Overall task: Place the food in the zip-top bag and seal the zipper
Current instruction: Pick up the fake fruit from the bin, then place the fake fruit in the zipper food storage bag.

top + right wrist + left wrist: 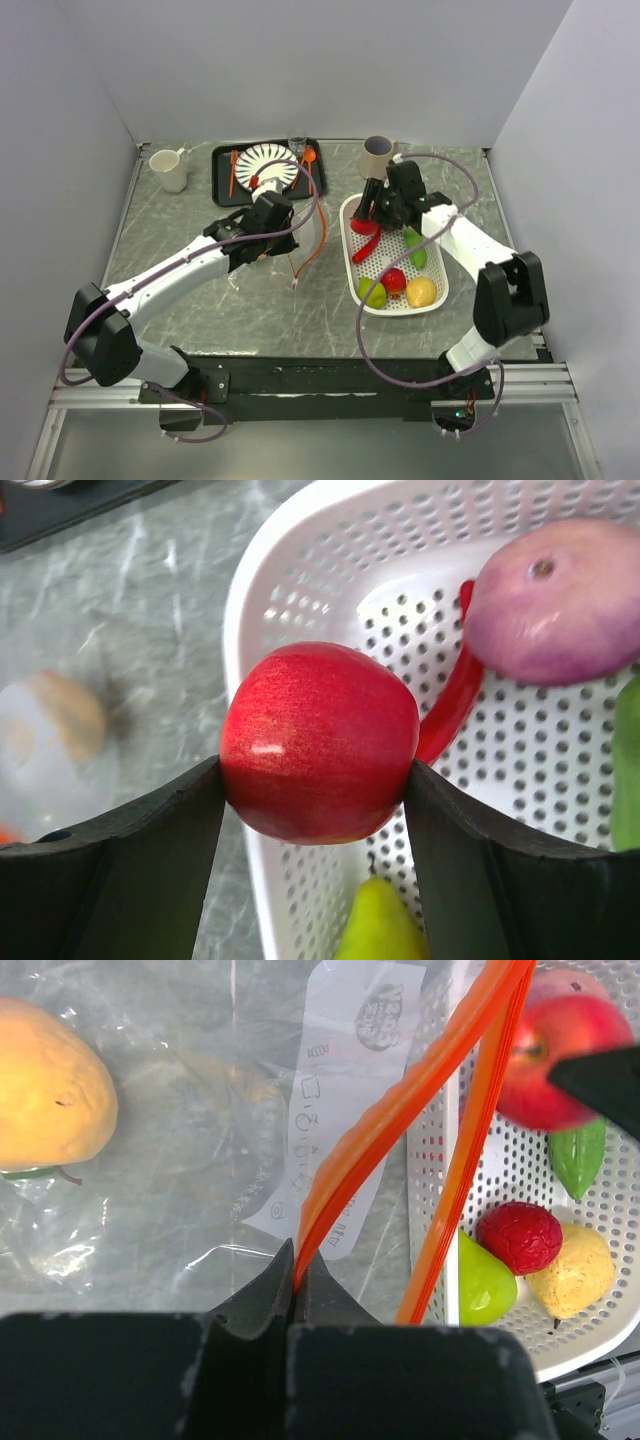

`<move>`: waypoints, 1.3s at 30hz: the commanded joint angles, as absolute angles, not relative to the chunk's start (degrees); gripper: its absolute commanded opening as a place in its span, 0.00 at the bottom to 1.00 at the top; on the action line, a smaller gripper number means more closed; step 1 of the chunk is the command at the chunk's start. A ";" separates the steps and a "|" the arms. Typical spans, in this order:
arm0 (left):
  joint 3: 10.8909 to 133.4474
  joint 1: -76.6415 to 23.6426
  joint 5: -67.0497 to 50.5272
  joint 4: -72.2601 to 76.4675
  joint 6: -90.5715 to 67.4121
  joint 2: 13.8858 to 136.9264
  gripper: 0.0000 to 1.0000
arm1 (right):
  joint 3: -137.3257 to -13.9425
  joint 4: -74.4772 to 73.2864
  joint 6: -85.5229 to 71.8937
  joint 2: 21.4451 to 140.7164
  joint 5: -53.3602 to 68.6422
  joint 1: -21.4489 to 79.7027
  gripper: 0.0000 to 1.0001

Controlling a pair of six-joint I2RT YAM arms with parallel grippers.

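My right gripper (pixel 313 768) is shut on a red apple (pixel 320 738), with both fingers pressed against its sides. It holds the apple over the left rim of the white perforated basket (pixel 245 630). In the basket lie a purple onion (pixel 560 600), a red chili (pixel 366 246), a green pear (pixel 372 292), a red berry (pixel 394 280) and a yellow lemon (pixel 421 291). My left gripper (pixel 296 1272) is shut on the orange-red zipper (pixel 400 1110) of the clear zip-top bag (pixel 180 1170), which lies left of the basket. An orange fruit (pixel 50 1085) lies inside the bag.
A black tray (pixel 220 190) at the back holds a striped plate (pixel 268 165) and orange cutlery (pixel 233 172). A white mug (pixel 170 170) stands at the back left and a brown cup (pixel 377 155) behind the basket. Grey walls close in three sides.
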State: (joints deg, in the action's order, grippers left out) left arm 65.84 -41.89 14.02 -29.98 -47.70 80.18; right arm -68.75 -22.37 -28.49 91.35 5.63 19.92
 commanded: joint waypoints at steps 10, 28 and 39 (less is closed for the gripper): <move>65.30 -41.57 11.25 -26.55 -47.55 83.58 0.01 | -57.75 -14.59 -35.94 70.59 7.91 28.74 0.42; 67.15 -41.66 8.70 -26.98 -46.76 81.48 0.01 | -60.36 -9.88 -35.78 80.41 16.55 33.22 0.46; 67.94 -41.57 10.37 -28.21 -45.79 76.20 0.01 | -68.19 -16.78 -31.73 85.51 12.47 33.57 0.53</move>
State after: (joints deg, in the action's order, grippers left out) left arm 65.06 -41.76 9.96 -28.58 -47.27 79.75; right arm -61.73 -14.59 -34.46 83.96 14.50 33.26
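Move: The right hand already holds the red apple; the bag's open mouth lies about 11 cm to its left and 7 cm back, near its height. The chili is about 5 cm back, 2 cm right and 9 cm below; the green pear 15 cm back, 2 cm right, 8 cm below. The yellow fruit in the bag is 22 cm left, 9 cm back, 7 cm below. From the left hand, the mouth is about 4 cm right and 1 cm ahead. Right hand arcs the gripped apple 8 cm back and 10 left to the bag mouth, left still pinching. ##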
